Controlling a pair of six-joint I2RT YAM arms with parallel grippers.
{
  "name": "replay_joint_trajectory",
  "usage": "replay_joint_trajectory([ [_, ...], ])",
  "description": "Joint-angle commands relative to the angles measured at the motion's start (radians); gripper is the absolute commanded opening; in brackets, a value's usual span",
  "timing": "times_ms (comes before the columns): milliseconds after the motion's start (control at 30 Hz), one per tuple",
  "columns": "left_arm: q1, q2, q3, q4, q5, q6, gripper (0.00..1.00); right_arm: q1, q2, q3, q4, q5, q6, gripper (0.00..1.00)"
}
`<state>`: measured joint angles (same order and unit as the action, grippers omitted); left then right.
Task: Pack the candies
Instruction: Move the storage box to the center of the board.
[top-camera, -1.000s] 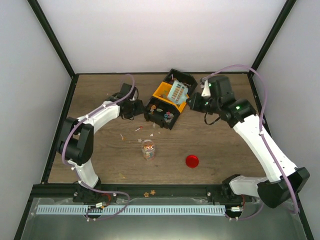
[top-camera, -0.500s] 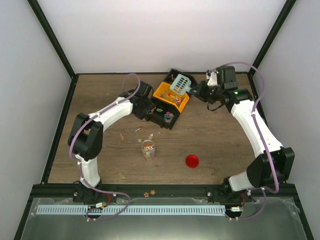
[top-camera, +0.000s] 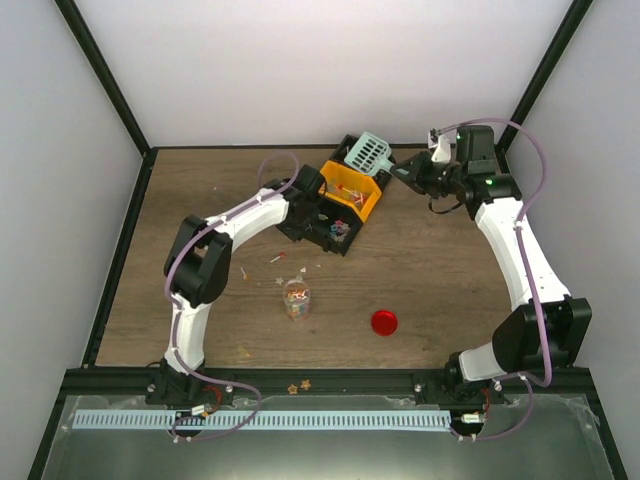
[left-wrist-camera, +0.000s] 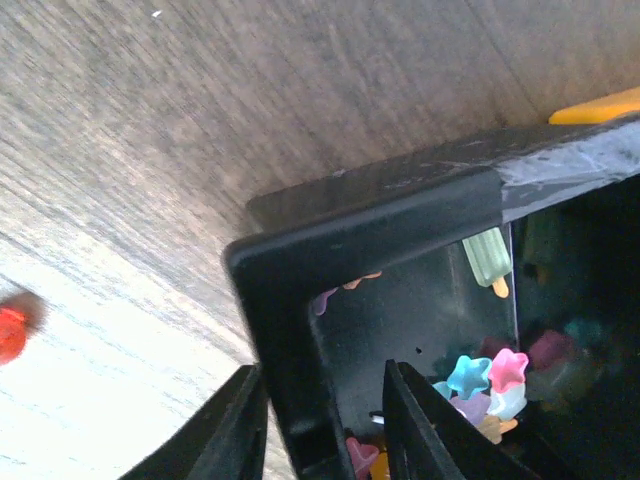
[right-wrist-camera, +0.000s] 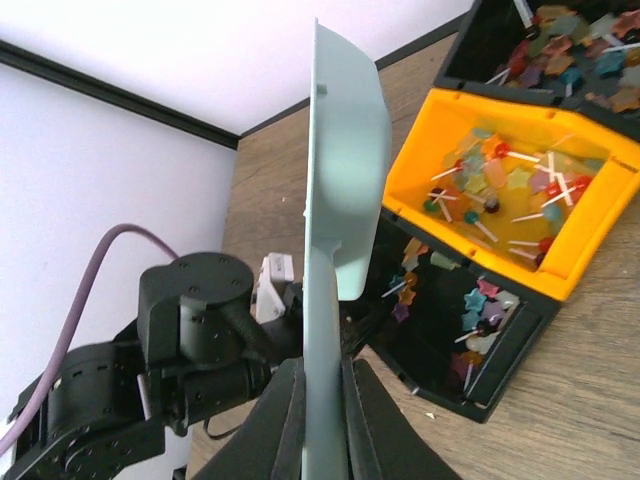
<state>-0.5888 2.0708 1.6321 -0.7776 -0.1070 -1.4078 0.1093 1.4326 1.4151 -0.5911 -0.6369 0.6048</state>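
Observation:
The candies (left-wrist-camera: 490, 375) lie in a black box (left-wrist-camera: 350, 225); more candies (right-wrist-camera: 500, 185) fill the orange bin (right-wrist-camera: 590, 270) beside it, and some sit in a small clear jar (top-camera: 296, 299). My left gripper (left-wrist-camera: 322, 372) straddles the box's corner wall, one finger outside and one inside, open with a gap on the inner side. In the top view the left gripper (top-camera: 303, 203) is at the box's left edge. My right gripper (right-wrist-camera: 322, 365) is shut on the handle of a teal scoop (right-wrist-camera: 340, 180), held broad face up beside the bin. The teal scoop (top-camera: 367, 154) hangs above the bin's far side.
A red round lid (top-camera: 384, 321) lies on the wooden table (top-camera: 450, 280), right of the jar. A few loose candies (top-camera: 279, 258) are scattered between the box and the jar. Black frame rails and white walls enclose the table.
My left arm has swung right to the black box and its jaws have narrowed around the wall. My right arm has drawn the scoop toward the far wall.

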Motion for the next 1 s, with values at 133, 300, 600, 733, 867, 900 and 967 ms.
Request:
replay_joint_trajectory([
  [133, 0.006, 0.073, 0.135, -0.09, -0.015, 0.124, 0.15, -0.004, -0.007, -0.027, 0.057, -0.038, -0.016, 0.01],
  [300, 0.018, 0.062, 0.107, -0.055, -0.01, 0.197, 0.08, -0.005, -0.009, -0.035, 0.05, 0.001, 0.005, 0.01],
  [600, 0.043, 0.04, 0.127, -0.056, -0.066, 0.304, 0.1, -0.005, -0.023, -0.123, 0.027, 0.019, 0.155, 0.01],
  [733, 0.054, 0.037, 0.159, -0.052, -0.096, 0.368, 0.11, -0.005, -0.059, -0.179, -0.004, 0.059, 0.249, 0.01],
  [867, 0.062, 0.042, 0.188, -0.046, -0.117, 0.427, 0.12, -0.004, -0.073, -0.19, -0.089, 0.134, 0.319, 0.01],
  [900, 0.064, 0.042, 0.189, -0.041, -0.118, 0.439, 0.13, -0.003, -0.072, -0.179, -0.122, 0.159, 0.337, 0.01],
  [967, 0.064, 0.042, 0.189, -0.021, -0.119, 0.474, 0.14, 0.0, -0.069, -0.153, -0.174, 0.195, 0.366, 0.01],
])
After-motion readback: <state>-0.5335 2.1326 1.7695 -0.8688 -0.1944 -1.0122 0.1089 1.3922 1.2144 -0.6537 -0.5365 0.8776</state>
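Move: My left hand's open fingers already straddle the end wall of the storage box's near black compartment; the spot to grip is about 1 cm ahead, straight ahead and 1 cm lower. From this hand the yellow compartment is some 11 cm ahead and 11 cm to the right, the far black compartment roughly 21 cm ahead and 16 cm right, the candy jar about 19 cm back and 1 cm left. From my right hand, the yellow compartment lies about 12 cm ahead, 9 cm left and 27 cm below. I ease my left hand about 2 cm forward while its fingers shut and pinch the end wall, then keep that grip and draw it left and a little farther forward, some 3 cm, turning about 15 degrees clockwise. Late on, my right hand, still holding the scoop, sinks about 8 cm towards the storage box and draws slightly back, tipping down some 20 degrees. ##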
